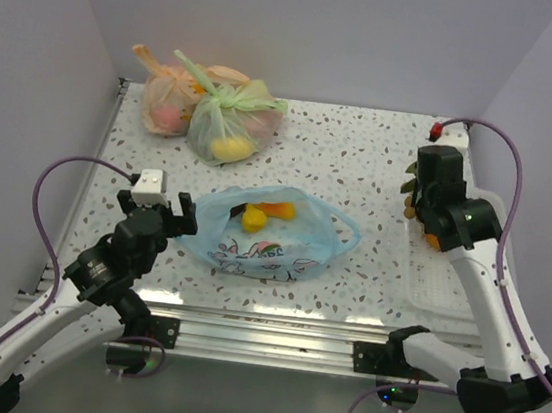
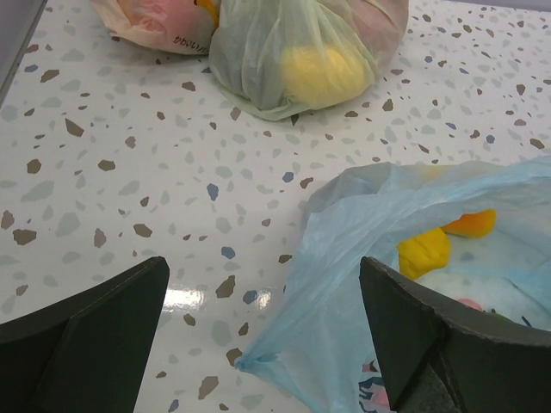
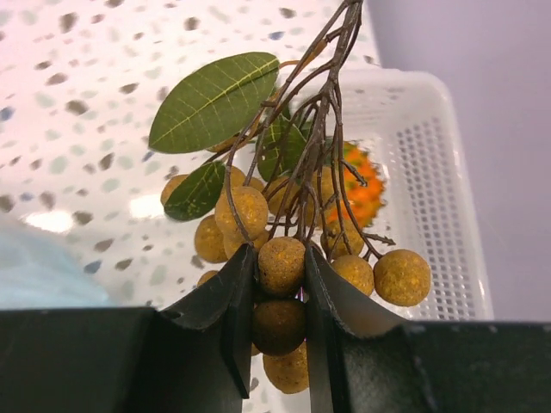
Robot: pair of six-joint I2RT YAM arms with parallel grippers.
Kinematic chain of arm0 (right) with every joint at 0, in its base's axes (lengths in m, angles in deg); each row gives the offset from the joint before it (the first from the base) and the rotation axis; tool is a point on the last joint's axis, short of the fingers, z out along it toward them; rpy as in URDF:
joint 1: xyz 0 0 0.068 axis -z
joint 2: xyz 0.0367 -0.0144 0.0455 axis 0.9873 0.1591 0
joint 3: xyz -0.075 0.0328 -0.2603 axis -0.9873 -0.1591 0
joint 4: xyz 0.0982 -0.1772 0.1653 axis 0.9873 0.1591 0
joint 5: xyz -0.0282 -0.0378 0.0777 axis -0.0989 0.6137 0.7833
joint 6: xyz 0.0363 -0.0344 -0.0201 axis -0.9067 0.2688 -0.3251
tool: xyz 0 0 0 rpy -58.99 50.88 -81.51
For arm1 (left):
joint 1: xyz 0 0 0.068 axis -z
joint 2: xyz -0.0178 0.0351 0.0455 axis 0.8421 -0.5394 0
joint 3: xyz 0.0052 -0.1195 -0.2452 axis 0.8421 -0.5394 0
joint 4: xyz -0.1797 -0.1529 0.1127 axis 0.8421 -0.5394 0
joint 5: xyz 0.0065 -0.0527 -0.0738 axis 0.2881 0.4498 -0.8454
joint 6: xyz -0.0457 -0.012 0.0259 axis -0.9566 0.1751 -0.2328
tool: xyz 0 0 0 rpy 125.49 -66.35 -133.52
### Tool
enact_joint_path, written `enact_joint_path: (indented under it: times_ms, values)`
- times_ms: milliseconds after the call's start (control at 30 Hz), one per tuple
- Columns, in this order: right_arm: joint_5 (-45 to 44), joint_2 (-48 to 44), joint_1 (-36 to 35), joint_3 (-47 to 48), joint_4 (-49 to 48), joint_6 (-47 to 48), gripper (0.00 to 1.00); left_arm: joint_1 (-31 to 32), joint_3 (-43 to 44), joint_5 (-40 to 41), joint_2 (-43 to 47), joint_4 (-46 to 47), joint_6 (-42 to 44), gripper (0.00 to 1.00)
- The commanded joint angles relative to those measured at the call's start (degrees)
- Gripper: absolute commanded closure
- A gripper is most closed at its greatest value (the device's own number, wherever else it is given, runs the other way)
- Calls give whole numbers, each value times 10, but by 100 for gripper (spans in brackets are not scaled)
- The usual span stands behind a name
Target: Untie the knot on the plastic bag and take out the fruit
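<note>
The light blue plastic bag lies mid-table with its mouth open; its knot is out of view. A yellow fruit and an orange one rest inside it, also seen as the yellow piece in the left wrist view. My left gripper stands open above the bag's left edge, and the bag's corner lies on the table well below its open jaws, untouched. My right gripper is shut on the bunch of tan berries, hanging over the white basket. An orange pineapple lies in that basket.
A green bag and an orange bag, both tied and holding fruit, sit at the back left. The white basket stands along the right edge. The red end of a purple cable sits on my right gripper's wrist.
</note>
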Motion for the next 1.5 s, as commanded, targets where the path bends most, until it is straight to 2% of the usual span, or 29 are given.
enact_joint_path:
  times_ms: [0,133,200,267,367,500,600,633,700,733,833,867,933,967,1067,1200,1300,1333,1467]
  values:
    - [-68,-24,55,-35,-59,-26,100,-2,-1,-2,8,28,6,2]
    - [-73,-36,128,-86,-96,-57,100,-2,-1,-5,15,28,7,2]
    - [-62,-43,190,-120,-113,-73,100,-2,-1,-6,19,26,6,2]
    - [-11,-44,261,-138,-139,-86,100,-2,-2,-6,23,26,6,2]
    - [38,-37,323,-167,-172,-106,100,-2,-3,-7,26,26,6,2]
    - [50,-7,352,-184,-178,-137,100,-3,-2,-6,26,26,6,2]
    - [53,8,372,-202,-193,-157,87,-3,-1,-6,26,26,7,2]
    - [56,17,381,-205,-195,-161,77,-3,-2,-7,26,26,6,2]
    - [63,24,387,-207,-200,-167,66,-2,-3,-6,26,26,7,2]
    - [61,28,388,-205,-200,-169,53,-2,-3,-6,26,27,7,2]
    - [71,33,388,-194,-191,-166,37,-2,-3,-7,26,28,8,2]
    - [77,26,389,-189,-189,-163,28,-2,-3,-7,26,28,8,2]
    - [93,13,389,-189,-193,-155,19,-2,-3,-7,26,29,8,2]
    - [109,7,388,-188,-194,-148,11,-2,-3,-7,27,29,8,2]
    - [167,-20,384,-188,-194,-131,1,-2,-3,-7,27,31,10,2]
    - [229,-36,357,-171,-172,-102,1,-2,-4,-10,21,32,11,2]
    - [229,-42,281,-149,-161,-73,1,-2,-4,-10,16,32,12,2]
    - [224,-44,228,-145,-160,-67,1,-2,-3,-10,16,32,12,2]
    - [238,-42,110,-121,-159,-56,1,-3,-3,-9,12,32,12,2]
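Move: The right gripper holds the bunch of brown fruit; the white basket it is bound for has its middle about 16 cm to the right, level fore and aft, and some 25 cm below. Inside, the pineapple lies about 10 cm right and 4 cm ahead of that gripper. The blue plastic bag sits some 29 cm left of it and 2 cm back. From the left gripper, the basket is roughly 68 cm right and 6 cm ahead. Swing the right gripper about 17 cm to the right and sink it some 12 cm into the space over the basket, keeping hold of the bunch and turning the wrist about 40 degrees clockwise. Open the fingers wide near the lowest point to let the bunch go beside the pineapple, then rise and sweep back left, slightly forward, turning counter-clockwise towards the blue bag. ##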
